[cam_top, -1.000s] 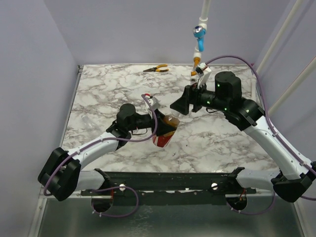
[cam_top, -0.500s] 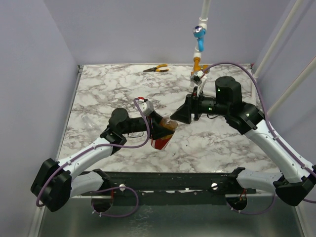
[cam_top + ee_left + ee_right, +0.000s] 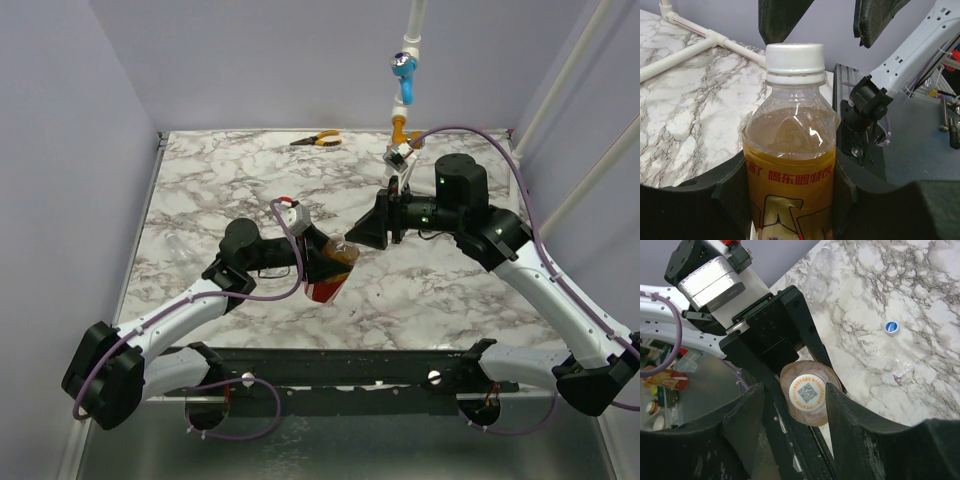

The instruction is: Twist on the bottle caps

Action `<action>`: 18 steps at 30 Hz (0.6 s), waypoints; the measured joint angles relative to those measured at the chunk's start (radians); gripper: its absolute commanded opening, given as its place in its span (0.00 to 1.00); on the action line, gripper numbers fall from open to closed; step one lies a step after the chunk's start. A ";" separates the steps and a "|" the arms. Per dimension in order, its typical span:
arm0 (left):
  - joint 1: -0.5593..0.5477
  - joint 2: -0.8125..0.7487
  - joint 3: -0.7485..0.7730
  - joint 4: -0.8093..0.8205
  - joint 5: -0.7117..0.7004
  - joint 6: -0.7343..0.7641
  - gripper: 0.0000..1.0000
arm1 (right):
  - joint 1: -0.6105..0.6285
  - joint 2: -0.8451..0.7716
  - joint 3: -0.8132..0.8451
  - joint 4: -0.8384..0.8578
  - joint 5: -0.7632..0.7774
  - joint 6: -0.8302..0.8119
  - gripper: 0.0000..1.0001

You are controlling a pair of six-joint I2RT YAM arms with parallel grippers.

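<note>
My left gripper [image 3: 322, 258] is shut on the bottle [image 3: 331, 270], a clear bottle of amber drink with a red and yellow label, held tilted above the table. In the left wrist view its fingers [image 3: 730, 185] clamp the labelled body [image 3: 790, 175]. A white cap [image 3: 794, 57] sits on the bottle's neck. My right gripper [image 3: 366, 232] faces the neck, open, with its jaws either side of the cap [image 3: 808, 390]; one fingertip [image 3: 837, 395] is at the cap's edge and the other stands apart. A small blue bottle cap [image 3: 891, 327] lies on the marble.
Orange-handled pliers [image 3: 318, 139] lie at the table's far edge. A light-blue valve [image 3: 403, 70] on a white pipe hangs above the far edge, right of centre. A clear empty bottle [image 3: 815, 282] lies on the marble [image 3: 440, 290] at the left.
The right gripper shifted slightly at the bottle's neck and its jaws have narrowed. The left arm raised the bottle slightly and turned it a little.
</note>
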 measured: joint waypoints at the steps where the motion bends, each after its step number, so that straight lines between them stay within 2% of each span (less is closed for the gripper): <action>1: 0.000 -0.001 0.000 -0.001 0.000 0.000 0.25 | 0.000 0.001 0.000 0.000 0.000 0.000 0.58; 10: 0.000 -0.034 0.000 -0.006 0.000 0.002 0.25 | 0.000 0.015 0.000 -0.003 0.010 0.000 0.55; 15: 0.000 -0.037 0.000 -0.010 -0.002 0.006 0.25 | 0.000 0.016 0.000 0.001 0.000 0.008 0.27; 18: 0.002 -0.037 0.000 -0.012 -0.006 0.010 0.25 | 0.000 0.016 0.000 0.003 -0.004 0.020 0.21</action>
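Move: The white bottle cap sits almost between the right hand's open fingertips: about 2 cm to the left of the hand point, 1 cm ahead and 2 cm below. The juice bottle under it, already in the left hand's grip, has its middle about 5 cm left, 1 cm back and 11 cm below. A loose blue cap lies on the table some 14 cm ahead, 17 cm left and 30 cm down. From the left hand, the white cap is about 8 cm up, 2 cm ahead and 3 cm right. The right fingertips close from a bit over half open to about a quarter, pinching the white cap by its sides. Before that, the right hand eases down by only about half a centimetre, without turning. The left hand keeps its grip on the bottle and lifts it some 1 cm up to meet the fingers. ##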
